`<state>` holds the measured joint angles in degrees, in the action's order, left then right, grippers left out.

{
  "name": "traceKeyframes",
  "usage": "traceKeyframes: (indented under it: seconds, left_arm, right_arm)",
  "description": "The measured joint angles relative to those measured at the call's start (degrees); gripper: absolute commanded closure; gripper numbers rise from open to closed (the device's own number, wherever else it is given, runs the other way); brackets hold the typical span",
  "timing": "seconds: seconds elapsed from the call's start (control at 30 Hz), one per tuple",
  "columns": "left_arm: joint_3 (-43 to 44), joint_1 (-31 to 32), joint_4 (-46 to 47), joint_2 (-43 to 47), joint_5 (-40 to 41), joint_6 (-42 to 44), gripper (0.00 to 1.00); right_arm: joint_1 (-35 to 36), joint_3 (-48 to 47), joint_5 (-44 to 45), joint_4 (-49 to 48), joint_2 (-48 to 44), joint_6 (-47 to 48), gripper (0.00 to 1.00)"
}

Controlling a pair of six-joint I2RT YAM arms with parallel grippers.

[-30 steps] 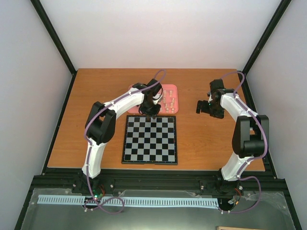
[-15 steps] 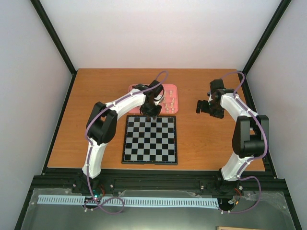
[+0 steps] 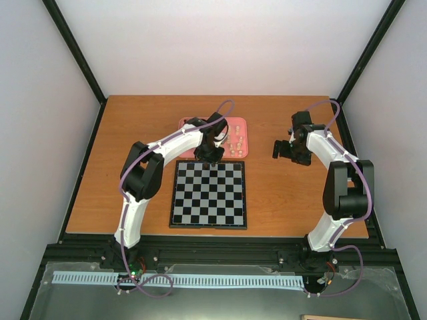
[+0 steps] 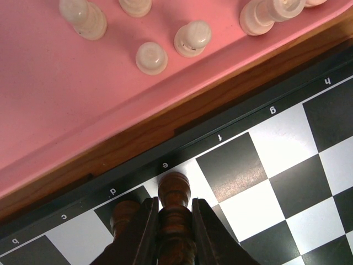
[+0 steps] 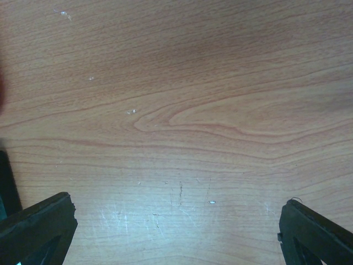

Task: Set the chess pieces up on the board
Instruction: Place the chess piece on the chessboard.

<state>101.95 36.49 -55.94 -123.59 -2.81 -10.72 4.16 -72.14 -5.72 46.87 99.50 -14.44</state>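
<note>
The board (image 3: 208, 197) lies in the middle of the table, its far edge with letters showing in the left wrist view (image 4: 287, 165). My left gripper (image 3: 212, 156) hangs over that far edge, shut on a dark brown chess piece (image 4: 174, 190) above the white square marked e (image 4: 174, 208). Just left of it, a second dark piece (image 4: 124, 215) stands on the d square. Several cream chess pieces (image 4: 192, 38) stand in the pink tray (image 4: 66, 94) just beyond the board. My right gripper (image 3: 280, 148) is off to the right, open (image 5: 176, 221) over bare wood.
The pink tray (image 3: 241, 128) sits against the board's far edge, with a thin strip of wooden table (image 4: 138, 135) between them. The right gripper's fingers (image 5: 38, 221) frame only scratched tabletop. Black frame posts and white walls enclose the table.
The left gripper has stayed in place with the dark piece still in it. The right arm has not moved.
</note>
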Motion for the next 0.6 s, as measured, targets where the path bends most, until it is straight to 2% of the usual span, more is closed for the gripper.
traceKeyframes:
  seconds: [0.17,0.37,0.6]
  left_arm:
    - [0.0,0.0,0.0,0.0,-0.2,0.0,0.79]
    - [0.0,0.0,0.0,0.0,-0.4,0.2,0.75]
    - [0.0,0.0,0.0,0.0,-0.7,0.5,0.56]
  right_arm:
    - [0.0,0.0,-0.2,0.0,0.0,0.0,0.0]
    - [0.0,0.0,-0.3,0.0,0.0,0.0,0.0]
    - [0.0,0.0,-0.4,-0.1,0.0,0.0,0.0]
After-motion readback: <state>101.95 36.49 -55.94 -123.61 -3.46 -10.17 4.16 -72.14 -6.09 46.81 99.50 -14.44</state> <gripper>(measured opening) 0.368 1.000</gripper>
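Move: The dark chess piece in the left fingers stands on the e square of the board's far rank, its middle right at the hand and perhaps 1 cm below. Another dark piece stands about 3 cm to the left, level with it; a pale pawn in the pink tray lies about 5 cm ahead and 2 cm right of the hand. From the right hand the gripped piece is some 27 cm left, about level ahead, 3 cm lower. The dark piece, already set down on its far-rank square, is let go by the left hand: the fingers, pointing almost straight down, spread on both sides of it by about a fifth of their full range. The hand otherwise stays in place at the same height, with no real turn and no lift yet. ##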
